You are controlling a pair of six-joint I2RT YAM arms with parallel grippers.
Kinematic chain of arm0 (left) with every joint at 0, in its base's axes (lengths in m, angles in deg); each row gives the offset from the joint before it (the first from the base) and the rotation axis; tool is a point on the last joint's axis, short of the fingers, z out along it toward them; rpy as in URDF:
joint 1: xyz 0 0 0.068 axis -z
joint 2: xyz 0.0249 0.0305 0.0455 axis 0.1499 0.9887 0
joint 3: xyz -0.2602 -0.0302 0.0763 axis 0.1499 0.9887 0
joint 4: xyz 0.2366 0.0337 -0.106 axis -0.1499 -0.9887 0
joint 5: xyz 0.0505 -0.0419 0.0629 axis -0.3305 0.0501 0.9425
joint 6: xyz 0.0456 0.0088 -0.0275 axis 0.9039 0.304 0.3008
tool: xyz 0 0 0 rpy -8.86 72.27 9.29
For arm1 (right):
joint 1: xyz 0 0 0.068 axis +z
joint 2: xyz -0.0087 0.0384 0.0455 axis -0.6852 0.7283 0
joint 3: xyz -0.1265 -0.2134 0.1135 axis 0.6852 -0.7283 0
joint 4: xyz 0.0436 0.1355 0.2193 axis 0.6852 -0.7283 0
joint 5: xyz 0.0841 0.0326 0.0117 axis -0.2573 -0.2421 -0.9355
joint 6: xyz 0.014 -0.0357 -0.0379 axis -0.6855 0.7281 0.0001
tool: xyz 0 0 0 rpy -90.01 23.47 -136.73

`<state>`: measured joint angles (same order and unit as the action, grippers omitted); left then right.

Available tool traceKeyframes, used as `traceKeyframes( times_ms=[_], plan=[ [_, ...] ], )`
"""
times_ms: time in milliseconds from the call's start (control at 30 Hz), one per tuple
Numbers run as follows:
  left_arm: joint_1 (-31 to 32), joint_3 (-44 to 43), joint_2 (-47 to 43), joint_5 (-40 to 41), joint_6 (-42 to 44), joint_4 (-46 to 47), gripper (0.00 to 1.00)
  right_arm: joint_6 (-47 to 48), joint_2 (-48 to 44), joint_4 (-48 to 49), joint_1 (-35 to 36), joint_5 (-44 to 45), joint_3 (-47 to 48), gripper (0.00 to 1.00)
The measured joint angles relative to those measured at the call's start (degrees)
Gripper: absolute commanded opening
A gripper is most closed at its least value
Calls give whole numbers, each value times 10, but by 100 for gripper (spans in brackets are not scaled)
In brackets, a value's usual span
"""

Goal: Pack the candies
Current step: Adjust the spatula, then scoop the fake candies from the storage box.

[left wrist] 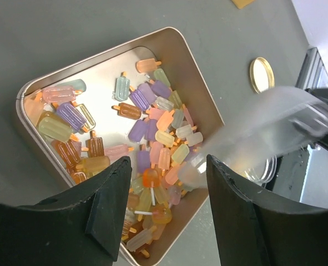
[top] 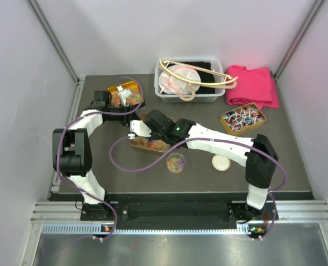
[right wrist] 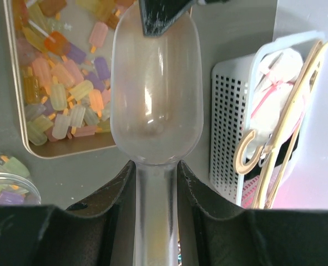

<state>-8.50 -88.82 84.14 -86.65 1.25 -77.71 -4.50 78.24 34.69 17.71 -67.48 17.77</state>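
Note:
The candies (left wrist: 152,138) are small translucent ice-lolly shapes in orange, yellow, pink and purple, heaped in a shallow gold tin (left wrist: 175,34). My left gripper (left wrist: 169,210) hangs open over the tin's near corner, with nothing between its fingers. My right gripper (right wrist: 156,183) is shut on the handle of a clear plastic scoop (right wrist: 155,83). The scoop's bowl is empty and hovers beside the tin's edge, its tip close to a left fingertip (right wrist: 161,14). A small round clear jar (top: 175,163) with some candies in it stands just in front of the tin.
A white basket (top: 188,80) with a hanger sits at the back, and a pink cloth (top: 252,86) lies to its right. A tin of wrapped sweets (top: 242,119) is at the right, another candy tin (top: 125,91) at the back left. A round lid (top: 221,163) lies near the jar.

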Motion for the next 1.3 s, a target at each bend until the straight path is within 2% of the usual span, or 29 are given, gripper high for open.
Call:
traceKeyframes(
  times_ms=[467, 600, 733, 767, 833, 867, 1000, 1300],
  plan=[
    [18, 0, 9, 7, 1, -4, 61, -9, -5, -43, 10, -11, 30, 0],
    [6, -4, 9, 7, -11, -1, 63, -3, -10, -16, 12, 2, 4, 0],
    [-29, -23, 9, 7, -18, 1, 67, 2, -16, 2, 12, 10, -33, 0],
    [-36, -27, 9, 7, -18, 3, 74, 3, -16, 4, 11, 11, -39, 0],
    [-47, -32, 9, 9, -17, 5, 79, 6, -16, 5, 9, 16, -46, 0],
    [-51, -32, 9, 11, -16, 5, 87, 7, -16, 6, 7, 17, -47, 0],
    [-52, -21, 8, 17, -7, 2, 98, 16, -15, 21, -5, 26, -47, 0],
    [-61, 56, -9, 14, 51, -60, 99, 50, 68, 62, -53, 38, -47, 0]
  ],
)
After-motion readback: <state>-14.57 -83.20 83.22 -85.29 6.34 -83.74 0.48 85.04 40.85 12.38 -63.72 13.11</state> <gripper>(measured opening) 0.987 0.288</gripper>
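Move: The right hand grips the spatula by its handle, the blade about 2 cm ahead, 3 cm left and 3 cm below. The candy tray's middle is some 3 cm back, 2 cm left and 15 cm down; the white basket is about 16 cm ahead, 13 cm right. For the left hand, the blade is about 4 cm right and 1 cm back, level, with the tray's middle 5 cm back, 5 cm right and 10 cm down. Left fingers open wide, retreating 4 cm leftward from the blade; right hand lowers the held spatula 6 cm and forward. ##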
